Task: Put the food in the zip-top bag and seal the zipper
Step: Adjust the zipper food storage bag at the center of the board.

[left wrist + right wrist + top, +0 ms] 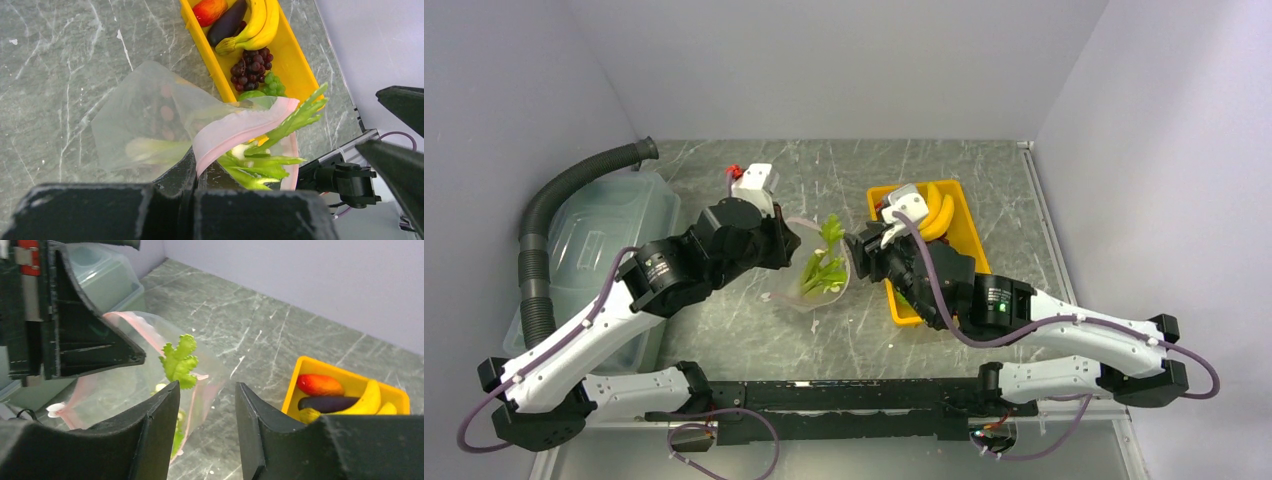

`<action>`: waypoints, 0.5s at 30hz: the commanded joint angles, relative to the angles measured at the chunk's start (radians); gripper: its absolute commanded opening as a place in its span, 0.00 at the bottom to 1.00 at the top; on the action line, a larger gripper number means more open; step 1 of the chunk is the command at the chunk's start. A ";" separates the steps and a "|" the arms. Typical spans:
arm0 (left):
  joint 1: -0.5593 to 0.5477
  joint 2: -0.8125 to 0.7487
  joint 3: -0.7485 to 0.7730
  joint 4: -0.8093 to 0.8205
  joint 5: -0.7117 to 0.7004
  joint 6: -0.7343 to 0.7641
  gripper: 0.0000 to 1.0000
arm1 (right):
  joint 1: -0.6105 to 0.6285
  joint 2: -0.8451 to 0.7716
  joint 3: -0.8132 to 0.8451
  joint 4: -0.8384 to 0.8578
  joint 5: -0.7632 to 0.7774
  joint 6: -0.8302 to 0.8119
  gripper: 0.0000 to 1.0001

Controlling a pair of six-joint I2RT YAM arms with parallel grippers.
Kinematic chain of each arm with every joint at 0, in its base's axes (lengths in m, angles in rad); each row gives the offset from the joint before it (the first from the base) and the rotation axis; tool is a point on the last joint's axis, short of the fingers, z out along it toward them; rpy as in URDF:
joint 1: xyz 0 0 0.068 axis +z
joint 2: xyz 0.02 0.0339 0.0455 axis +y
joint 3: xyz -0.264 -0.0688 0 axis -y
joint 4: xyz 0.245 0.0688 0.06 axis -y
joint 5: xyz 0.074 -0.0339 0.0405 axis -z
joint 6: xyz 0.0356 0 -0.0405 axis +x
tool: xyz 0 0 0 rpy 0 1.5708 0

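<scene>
The clear zip-top bag (812,283) lies mid-table, its mouth held up. My left gripper (200,162) is shut on the pink zipper (240,131) at the mouth's edge. The pale green celery (280,125) sits in the bag, and its leaves poke out of the mouth. My right gripper (207,390) hovers just right of the mouth, jaws apart, with nothing between them. In the yellow tray (295,60) lie bananas (260,22), an eggplant (227,25), a red-orange fruit (210,10), dark grapes (250,67), green grapes (272,85) and a green round fruit (250,95).
A large translucent lidded bin (609,225) stands at the left with a black corrugated hose (554,200) curving over it. Grey walls close in the back and both sides. The tray (969,240) sits right of the bag, partly under my right arm.
</scene>
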 commanded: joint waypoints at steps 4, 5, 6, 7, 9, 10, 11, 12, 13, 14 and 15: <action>0.002 -0.023 -0.002 0.059 -0.005 0.018 0.00 | -0.149 0.008 0.080 -0.196 -0.103 0.205 0.45; 0.002 -0.024 -0.003 0.059 -0.004 0.019 0.00 | -0.178 0.013 0.088 -0.209 -0.140 0.225 0.44; 0.001 -0.025 -0.003 0.059 -0.005 0.019 0.00 | -0.197 0.016 0.089 -0.212 -0.167 0.238 0.44; 0.002 -0.026 -0.006 0.060 -0.004 0.020 0.00 | -0.209 0.016 0.087 -0.209 -0.184 0.245 0.44; 0.002 -0.026 -0.008 0.063 -0.004 0.021 0.00 | -0.225 0.022 0.087 -0.201 -0.211 0.261 0.45; 0.002 -0.026 -0.008 0.064 -0.003 0.021 0.00 | -0.234 0.028 0.091 -0.203 -0.230 0.270 0.45; 0.002 -0.025 -0.008 0.066 -0.001 0.022 0.00 | -0.244 0.042 0.100 -0.209 -0.251 0.280 0.45; 0.002 -0.024 -0.007 0.067 0.001 0.024 0.00 | -0.253 0.054 0.114 -0.220 -0.266 0.285 0.46; 0.002 -0.023 -0.006 0.067 0.002 0.025 0.00 | -0.257 0.064 0.124 -0.227 -0.280 0.284 0.47; 0.001 -0.021 -0.003 0.065 0.001 0.027 0.00 | -0.262 0.074 0.130 -0.233 -0.290 0.283 0.48; 0.002 -0.019 -0.001 0.063 0.003 0.028 0.00 | -0.269 0.083 0.135 -0.239 -0.300 0.285 0.48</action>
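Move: The mouth of the zipper food storage bag hangs open about 6 cm to the right hand's left, level with it fore and aft and some 8 cm lower. The celery leaves poke out about 4 cm ahead, 4 cm left and 5 cm below; the yellow tray's middle lies roughly 17 cm ahead, 17 cm right and 35 cm down. From the left hand, the mouth is about 5 cm right, 2 cm back and 4 cm below. Forward and down, about 5 cm in all, the right hand passes along the tray side of the bag's mouth, edging right at first and then about 1 cm back to the left as its forward travel dies out and it keeps sinking. Its fingers tip down some 15 degrees and stay half open, touching nothing. The left hand stays put and keeps its pinch on the pink zipper rim. ##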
